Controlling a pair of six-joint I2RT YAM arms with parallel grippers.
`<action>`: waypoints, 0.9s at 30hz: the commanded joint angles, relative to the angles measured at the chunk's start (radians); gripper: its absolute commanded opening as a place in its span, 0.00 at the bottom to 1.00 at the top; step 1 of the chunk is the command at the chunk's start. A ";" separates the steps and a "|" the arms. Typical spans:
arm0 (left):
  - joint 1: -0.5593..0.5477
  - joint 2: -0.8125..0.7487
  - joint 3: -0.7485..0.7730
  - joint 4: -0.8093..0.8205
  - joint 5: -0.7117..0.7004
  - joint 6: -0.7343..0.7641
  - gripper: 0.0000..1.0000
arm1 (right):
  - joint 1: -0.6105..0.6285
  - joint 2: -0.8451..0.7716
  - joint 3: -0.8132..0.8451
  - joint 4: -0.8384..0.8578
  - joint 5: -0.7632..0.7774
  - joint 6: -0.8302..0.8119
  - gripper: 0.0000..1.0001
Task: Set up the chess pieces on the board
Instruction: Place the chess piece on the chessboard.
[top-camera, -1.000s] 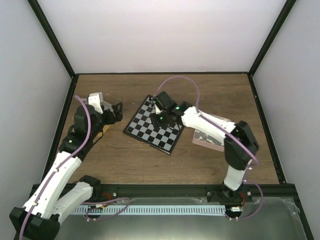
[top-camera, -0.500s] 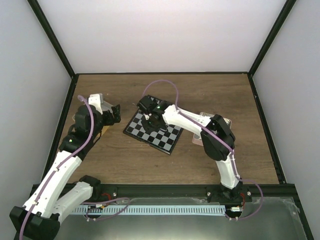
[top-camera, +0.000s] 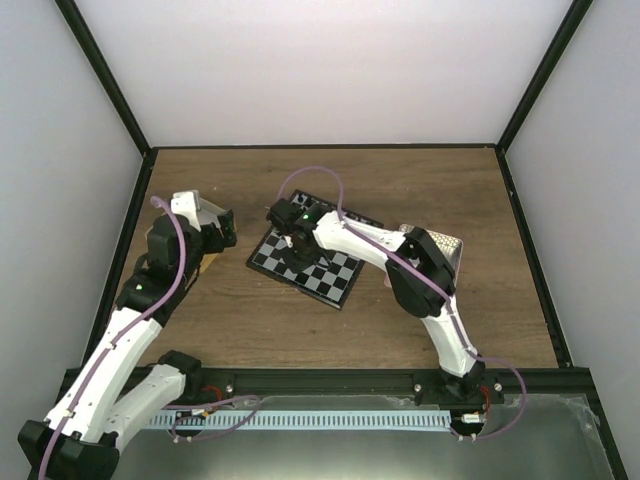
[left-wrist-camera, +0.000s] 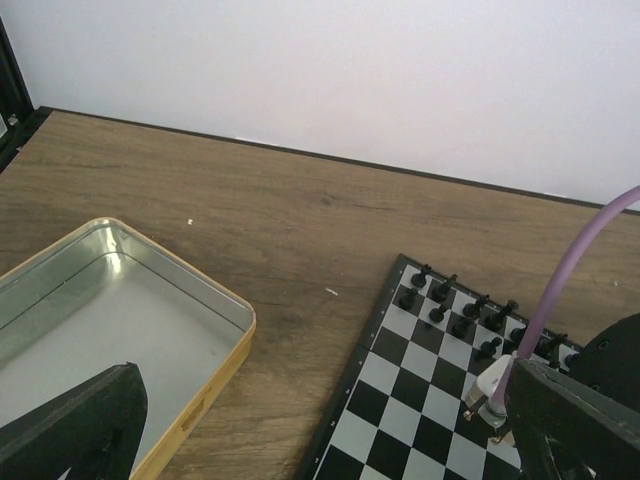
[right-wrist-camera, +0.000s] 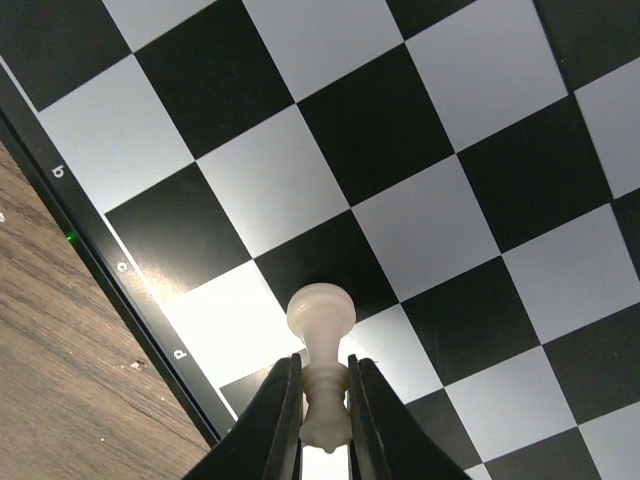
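The board (top-camera: 338, 277) lies tilted at mid table. It also shows in the left wrist view (left-wrist-camera: 420, 400) and fills the right wrist view (right-wrist-camera: 400, 130). Several black chess pieces (left-wrist-camera: 450, 305) stand in two rows along its far edge. My right gripper (top-camera: 290, 242) hovers over the board's left part. In the right wrist view this gripper (right-wrist-camera: 323, 400) is shut on a cream-white piece (right-wrist-camera: 320, 312), held by its stem just above the squares near the rim. My left gripper (top-camera: 224, 228) is open and empty left of the board, seen wide apart in the left wrist view (left-wrist-camera: 325, 410).
A yellow-sided metal tin (left-wrist-camera: 110, 330) lies open and empty left of the board, under the left gripper. A pink tray (top-camera: 452, 246) sits right of the board, mostly hidden by the right arm. The right arm's purple cable (left-wrist-camera: 560, 290) arcs over the board.
My right gripper has moved left across the board with the white piece to its left side. My left gripper has pulled back a little to the left.
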 joint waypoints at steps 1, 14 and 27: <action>0.005 -0.015 -0.016 0.004 -0.015 0.019 1.00 | 0.009 0.027 0.074 -0.041 0.016 -0.012 0.11; 0.004 -0.012 0.017 0.031 0.105 -0.029 1.00 | 0.010 0.002 0.086 0.013 0.011 0.029 0.33; 0.005 -0.023 0.083 0.079 0.066 -0.041 1.00 | 0.008 -0.092 -0.068 0.213 0.014 0.119 0.42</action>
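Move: The right hand holds the white pawn over a dark square of the second rank, almost directly beneath, with the board about 3 cm below the hand point. The board's left corner is some 11 cm left and 1 cm ahead; the nearest black pawn, about 14 cm ahead and 1 cm left; the white-piece box, roughly 28 cm right and 1 cm ahead. From the left hand, that square lies about 16 cm right, level fore-and-aft, some 23 cm down. Right fingers open and release the white pawn, easing up, left and forward 3 cm; left hand rises 4 cm. ##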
